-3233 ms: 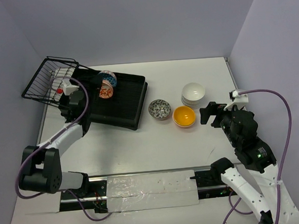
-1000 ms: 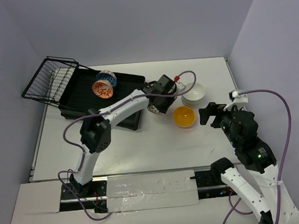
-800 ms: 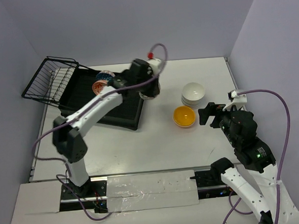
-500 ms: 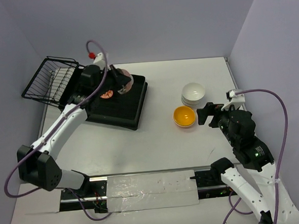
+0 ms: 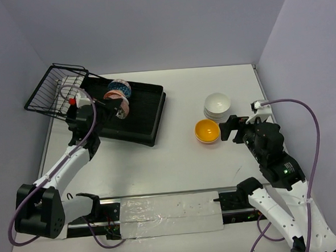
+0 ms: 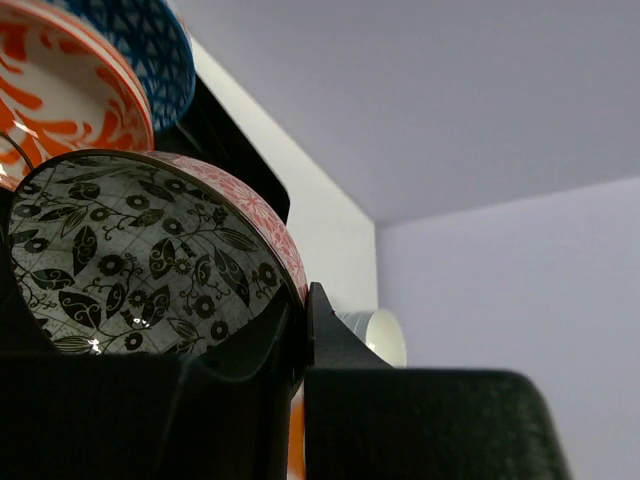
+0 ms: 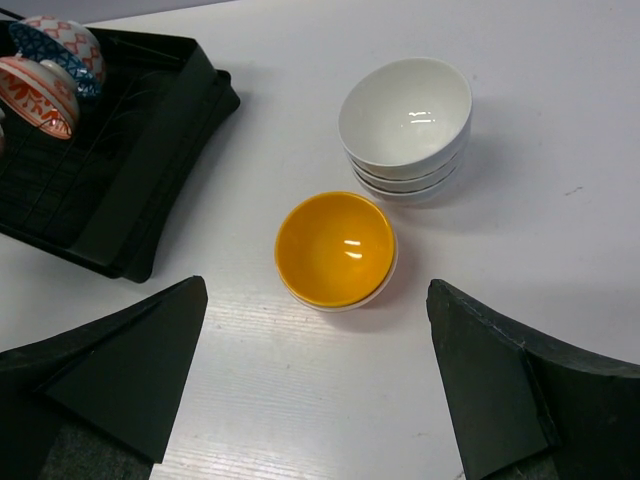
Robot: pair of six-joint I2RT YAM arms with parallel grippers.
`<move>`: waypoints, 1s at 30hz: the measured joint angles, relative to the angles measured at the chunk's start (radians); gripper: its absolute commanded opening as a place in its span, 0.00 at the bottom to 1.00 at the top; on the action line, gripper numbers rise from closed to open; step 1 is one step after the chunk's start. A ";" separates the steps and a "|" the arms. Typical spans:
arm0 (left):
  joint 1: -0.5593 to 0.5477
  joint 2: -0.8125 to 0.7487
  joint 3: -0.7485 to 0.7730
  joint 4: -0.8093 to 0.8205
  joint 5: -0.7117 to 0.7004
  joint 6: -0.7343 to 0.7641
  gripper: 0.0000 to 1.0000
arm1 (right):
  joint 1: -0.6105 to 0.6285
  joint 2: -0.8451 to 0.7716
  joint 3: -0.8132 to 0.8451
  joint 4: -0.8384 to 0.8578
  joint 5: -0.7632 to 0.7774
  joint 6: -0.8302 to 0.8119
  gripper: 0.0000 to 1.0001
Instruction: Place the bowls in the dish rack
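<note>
My left gripper [image 5: 112, 106] is shut on the rim of a bowl with a grey leaf-patterned inside and a pink outside [image 5: 122, 108] [image 6: 140, 255]. It holds this bowl on edge over the black dish rack [image 5: 141, 113]. Right beside it, an orange-patterned bowl [image 6: 55, 100] and a blue-patterned bowl [image 6: 150, 45] stand on edge in the rack. The left gripper [image 6: 303, 305] pinches the rim between its fingers. My right gripper [image 7: 316, 292] is open above and to the right of a yellow bowl [image 7: 335, 248] [image 5: 206, 130]. A stack of three white bowls [image 7: 405, 118] [image 5: 217, 104] sits behind it.
A black wire basket [image 5: 54, 90] sits tilted at the rack's far left end. In the right wrist view the rack's near corner [image 7: 150, 215] lies left of the yellow bowl. Walls close in the table at the back and on both sides.
The left arm swung the grey-patterned bowl from the table near the yellow bowl leftwards over the rack, to beside the orange-patterned bowl. The right arm barely moved.
</note>
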 measured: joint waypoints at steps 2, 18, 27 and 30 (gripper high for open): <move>0.019 -0.008 -0.032 0.064 -0.029 -0.035 0.00 | 0.000 0.010 0.000 0.001 -0.002 -0.001 0.98; 0.072 0.071 -0.196 0.400 -0.182 -0.197 0.00 | 0.000 0.095 0.002 0.006 -0.018 -0.026 0.98; 0.072 0.153 -0.211 0.497 -0.204 -0.218 0.00 | 0.000 0.143 0.007 0.017 -0.042 -0.027 0.98; 0.074 0.175 -0.213 0.530 -0.213 -0.226 0.00 | 0.000 0.157 0.007 0.025 -0.049 -0.030 0.98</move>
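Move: The left gripper still holds the black-flowered bowl by its rim. The orange-patterned bowl standing in the rack is about 9 cm ahead of it, 1 cm left and 13 cm below. The blue bowl is some 13 cm ahead, 2 cm right and equally low. From the open right gripper, the yellow bowl is about 10 cm ahead, 4 cm left and 19 cm down; the white bowls are 20 cm ahead, 1 cm right and 18 cm below. Carry the held bowl left over the rack with the left gripper, about 6 cm, turning some 15 degrees counter-clockwise and easing forward and down about 3 cm each, towards the near side of the orange-patterned bowl; keep the rim pinched. Meanwhile bring the open right gripper down, forward and a little left towards the yellow bowl, tipping its fingers slightly down. ##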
